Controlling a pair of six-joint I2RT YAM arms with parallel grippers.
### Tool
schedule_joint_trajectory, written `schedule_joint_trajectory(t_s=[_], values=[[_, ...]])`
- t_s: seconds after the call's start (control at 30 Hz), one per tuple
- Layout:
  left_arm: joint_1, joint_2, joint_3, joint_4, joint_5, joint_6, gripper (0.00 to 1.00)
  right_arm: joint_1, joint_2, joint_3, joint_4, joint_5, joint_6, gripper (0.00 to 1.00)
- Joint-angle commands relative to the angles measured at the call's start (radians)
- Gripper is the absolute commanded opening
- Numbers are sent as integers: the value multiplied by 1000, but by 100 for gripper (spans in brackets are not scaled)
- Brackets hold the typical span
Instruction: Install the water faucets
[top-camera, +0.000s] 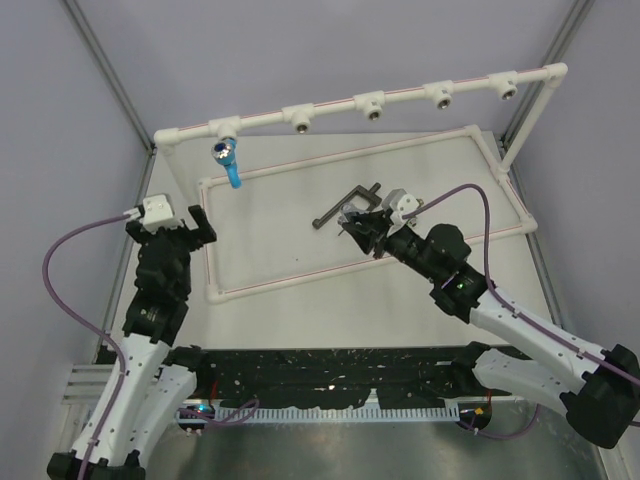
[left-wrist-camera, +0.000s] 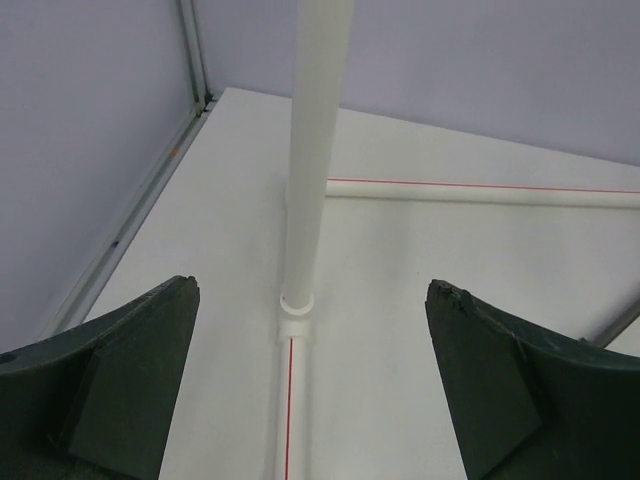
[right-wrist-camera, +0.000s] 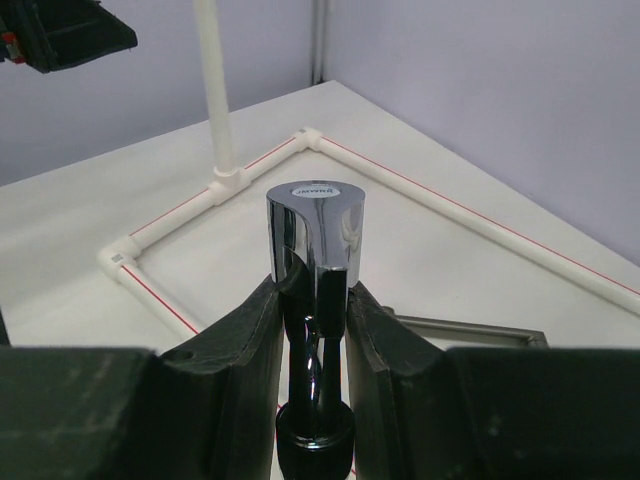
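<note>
My right gripper (top-camera: 354, 230) is shut on the shiny chrome faucet (top-camera: 352, 216), held above the table inside the pipe frame. In the right wrist view the chrome faucet (right-wrist-camera: 316, 232) stands upright between the fingers (right-wrist-camera: 238, 345), cap upward. A dark brown-grey faucet (top-camera: 330, 215) lies on the table just behind it and also shows in the right wrist view (right-wrist-camera: 470, 330). A blue faucet (top-camera: 229, 160) hangs from the leftmost socket of the raised white rail (top-camera: 330, 108). My left gripper (top-camera: 186, 226) is open and empty by the frame's left side. The green faucet is out of view.
The raised rail has several empty round sockets (top-camera: 371, 104) to the right of the blue faucet. A flat white pipe rectangle (top-camera: 300, 276) lies on the table. An upright white pipe (left-wrist-camera: 315, 150) stands right ahead of the left gripper (left-wrist-camera: 310, 380). Grey walls close in the left and right sides.
</note>
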Motion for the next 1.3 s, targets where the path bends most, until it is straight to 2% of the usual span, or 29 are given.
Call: schedule_joint_trajectory(t_s=[0.0, 0.27, 0.5, 0.57, 0.63, 0.73, 0.9, 1.03, 1.27], values=[[10, 135, 20, 356, -110, 63, 99, 0, -62, -45, 142, 105, -90, 5], [51, 422, 28, 703, -156, 202, 98, -3, -134, -97, 159, 136, -143, 5], [112, 610, 54, 892, -147, 195, 85, 0, -175, -109, 146, 167, -205, 5], [129, 643, 69, 895, -137, 187, 72, -3, -180, -111, 143, 173, -219, 5], [140, 648, 74, 888, -118, 190, 51, -3, -178, -111, 143, 174, -229, 5], [140, 605, 60, 854, -62, 199, 28, -2, -174, -112, 149, 168, -246, 5], [142, 445, -4, 733, -22, 181, 2, -2, -168, -108, 166, 154, -254, 5], [142, 283, -34, 558, -10, 134, 0, 3, -163, -94, 165, 141, -254, 5], [136, 47, 2, 124, 42, 25, 0, 41, -143, -57, 174, 147, -303, 5]])
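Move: The white frame's left upright stands about 13 cm ahead of the open left hand and 4 cm to its left, to be gripped some 2 cm below hand height. The beam's corner tops this upright, about 6 cm above hand height; the blue faucet hangs roughly 10 cm ahead, 9 cm right and 3 cm above. From the right hand, already holding the silver faucet, the upright is about 37 cm left and 14 cm ahead. Left hand reaches forward 13 cm, pinches the upright, drags it back about 9 cm; right hand shifts 4 cm right. ##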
